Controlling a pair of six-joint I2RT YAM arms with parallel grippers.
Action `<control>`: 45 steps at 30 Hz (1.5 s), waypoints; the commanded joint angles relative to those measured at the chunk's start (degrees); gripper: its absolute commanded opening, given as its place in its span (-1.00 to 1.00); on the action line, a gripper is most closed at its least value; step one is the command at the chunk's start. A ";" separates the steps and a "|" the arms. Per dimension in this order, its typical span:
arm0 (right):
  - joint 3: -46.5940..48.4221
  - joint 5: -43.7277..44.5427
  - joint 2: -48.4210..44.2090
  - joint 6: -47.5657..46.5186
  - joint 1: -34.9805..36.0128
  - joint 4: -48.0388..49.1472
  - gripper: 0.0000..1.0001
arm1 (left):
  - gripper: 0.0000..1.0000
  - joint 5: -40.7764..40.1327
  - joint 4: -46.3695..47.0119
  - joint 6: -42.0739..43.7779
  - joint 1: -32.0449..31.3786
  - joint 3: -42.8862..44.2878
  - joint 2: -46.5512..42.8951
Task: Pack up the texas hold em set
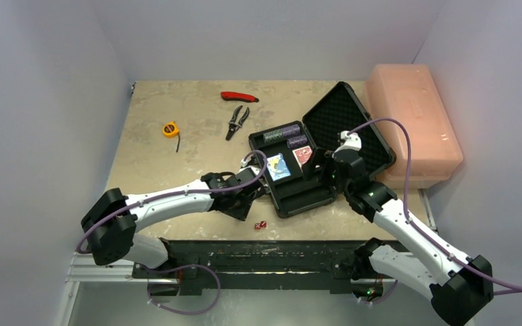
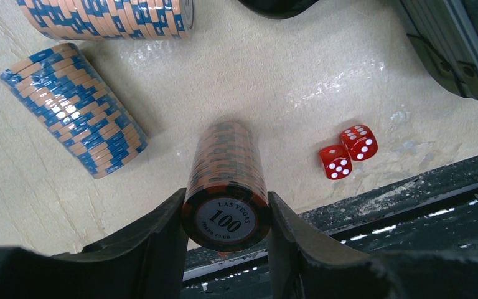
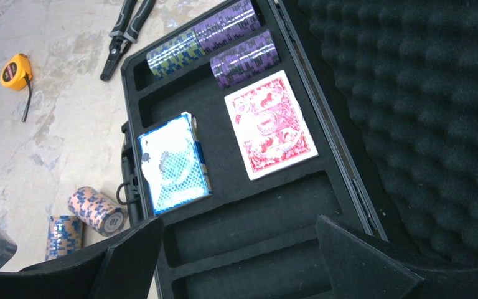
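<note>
The black briefcase (image 1: 298, 204) lies open, foam lid (image 1: 346, 122) back. It holds a blue card deck (image 3: 173, 163), a red card deck (image 3: 269, 124), two purple chip stacks (image 3: 227, 25) and a green-blue stack (image 3: 171, 53); two long slots (image 3: 249, 215) are empty. My left gripper (image 2: 226, 227) is shut on an orange-black "100" chip stack (image 2: 226, 180) held upright left of the case, by the front edge. Two blue-tan stacks (image 2: 74, 106) lie beyond it. Two red dice (image 2: 347, 152) lie right of it. My right gripper (image 3: 239, 261) is open and empty over the empty slots.
A large pink box (image 1: 414, 122) stands right of the case. Pliers (image 1: 236, 122), a red-handled tool (image 1: 239, 96) and a yellow tape measure (image 1: 170, 128) lie on the far table. The table's front edge and a black rail (image 2: 411, 205) run just in front of the dice.
</note>
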 commanded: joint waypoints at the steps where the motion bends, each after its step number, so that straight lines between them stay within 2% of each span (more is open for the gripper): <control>1: 4.93 -0.25 0.96 -0.27 0.10 -0.74 0.94 | -1.00 -1.53 1.98 -0.33 -0.42 2.22 -4.60; 21: 13.40 -6.08 -0.63 3.55 0.05 -8.19 0.95 | -1.00 -0.91 3.78 -2.44 -0.36 -1.64 -22.88; 35: 10.89 -8.17 -6.25 4.56 0.07 -8.95 0.95 | -1.00 -0.16 0.98 -3.46 -0.38 1.80 -27.35; 45: 8.54 -7.08 -9.82 4.38 0.06 -7.82 0.96 | -1.00 -0.26 3.89 -3.08 -0.39 4.99 -26.12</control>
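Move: The left hand already holds the 100-chip roll upright near the table. The case's two empty near slots lie about 9 cm ahead and 24 cm to its right; the dice are 3 cm back and 8 cm right. Of the two loose blue-and-peach rolls, one lies some 11 cm ahead and 1 cm left, the other 7 cm ahead and 6 cm left. The held roll is roughly 12 cm back, 24 cm left and 11 cm below the open right hand. Keeping its pinch on the chip roll, the left hand lifts it nearly straight up by about 12 cm, quickly at first and then more slowly, while the wrist tips so the fingers swing some 25 degrees outward, forward and to the right. The right hand, empty and wide open, rises about 9 cm above the case, drawing back some 3 cm and rolling slightly. ##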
